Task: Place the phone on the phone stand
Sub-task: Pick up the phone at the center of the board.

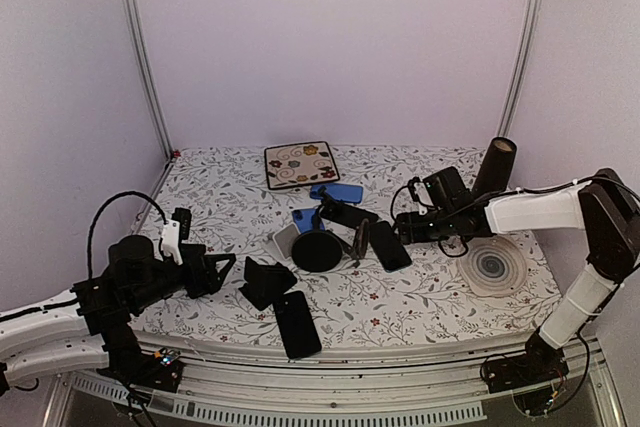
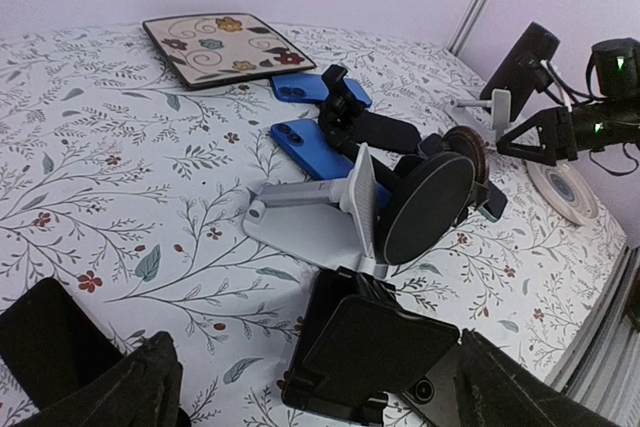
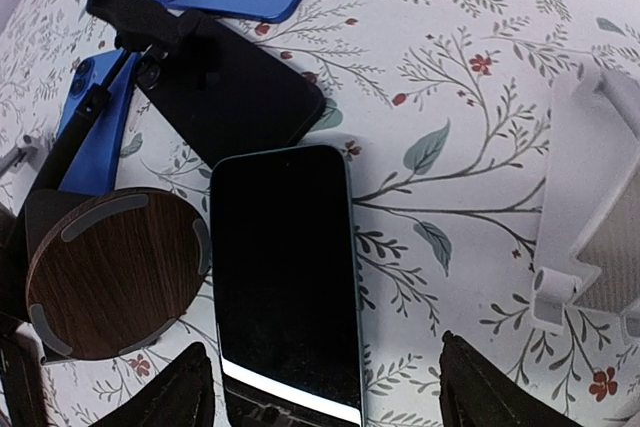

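Observation:
A black phone [image 3: 285, 277] [image 1: 390, 244] lies flat on the floral table, dark screen up. My right gripper [image 3: 322, 347] [image 1: 405, 227] stands open over its near end, one finger on each side; the phone sits closer to the left finger and clear of the right one. A round wood-faced phone stand [image 3: 110, 272] [image 1: 318, 250] stands just left of this phone. My left gripper [image 2: 310, 347] [image 1: 222, 269] is open short of a black folding stand [image 2: 375, 342] [image 1: 265, 282] without touching it. Another black phone [image 1: 297, 324] lies in front of that stand.
A white stand [image 2: 320, 217] and two blue phones [image 2: 310, 142] [image 2: 315, 87] crowd the middle, with a black clamp holder [image 3: 150, 22] on a dark phone [image 3: 235, 92]. Another white stand [image 3: 590, 197] is at the right. A patterned tile [image 1: 301, 164] lies at the back, a round disc [image 1: 497, 265] at the right.

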Robot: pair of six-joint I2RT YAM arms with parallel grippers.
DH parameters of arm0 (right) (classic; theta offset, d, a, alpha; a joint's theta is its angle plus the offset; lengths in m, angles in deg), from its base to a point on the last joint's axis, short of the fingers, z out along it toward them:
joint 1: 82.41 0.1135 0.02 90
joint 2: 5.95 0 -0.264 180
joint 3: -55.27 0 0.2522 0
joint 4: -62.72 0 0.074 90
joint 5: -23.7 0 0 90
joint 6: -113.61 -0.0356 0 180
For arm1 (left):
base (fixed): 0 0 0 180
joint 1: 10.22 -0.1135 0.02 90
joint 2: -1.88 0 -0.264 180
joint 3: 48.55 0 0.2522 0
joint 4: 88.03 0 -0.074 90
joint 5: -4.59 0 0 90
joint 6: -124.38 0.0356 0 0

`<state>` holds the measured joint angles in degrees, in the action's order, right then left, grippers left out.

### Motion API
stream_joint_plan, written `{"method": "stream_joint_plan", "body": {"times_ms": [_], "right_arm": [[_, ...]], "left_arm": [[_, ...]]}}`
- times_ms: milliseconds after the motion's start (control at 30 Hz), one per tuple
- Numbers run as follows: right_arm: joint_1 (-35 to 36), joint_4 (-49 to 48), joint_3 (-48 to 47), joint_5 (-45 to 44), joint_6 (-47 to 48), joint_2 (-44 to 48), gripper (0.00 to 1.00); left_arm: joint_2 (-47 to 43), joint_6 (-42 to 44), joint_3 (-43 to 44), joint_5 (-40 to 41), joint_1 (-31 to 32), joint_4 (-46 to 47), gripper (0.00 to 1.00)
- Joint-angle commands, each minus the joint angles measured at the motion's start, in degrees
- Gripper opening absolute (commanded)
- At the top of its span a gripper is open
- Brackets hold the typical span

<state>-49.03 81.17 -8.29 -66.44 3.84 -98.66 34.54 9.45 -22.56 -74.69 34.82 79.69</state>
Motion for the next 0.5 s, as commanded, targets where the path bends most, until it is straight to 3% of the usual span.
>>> {"method": "stream_joint_plan", "body": {"times_ms": [0,167,467], "right_arm": [[2.79,2.45,-4.99,-1.9,5.04,-4.64,0.82],[3.0,4.13,-9.67,-0.18,8.58,-9.68,0.93],[3.0,8.51,-17.66,0.23,12.44,-17.75,0.94]], "left_arm": [[0.38,0.87,-0.2,-0.51,-0.64,1.73,0.95],[0.48,0.94,-0.21,-0.61,-0.6,1.69,0.95],[0.31,0.88,-0.21,-0.44,-0.57,1.6,0.96]]}}
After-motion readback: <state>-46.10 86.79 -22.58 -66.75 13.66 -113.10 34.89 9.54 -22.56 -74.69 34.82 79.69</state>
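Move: The black phone, screen up, lies just below the right hand, about 2 cm ahead, 3 cm to its left and 7 cm down. The wooden disc stand is beside it, 10 cm left of the hand and about 1 cm ahead. The face-down phone is some 10 cm ahead and 12 cm left, and the white stand about 11 cm ahead and 7 cm right. From the left hand, the black phone is roughly 15 cm ahead, 34 cm right and 14 cm down. Bring the right gripper left by about 4 cm over the black phone, sinking some 3 cm towards it and easing forward by nearly as much, mostly in the later part. Turn the wrist about 10 degrees counter-clockwise and roll its left side down a little to bring the phone between the fingers, and spread them from three-quarters to wide open, touching nothing yet. ##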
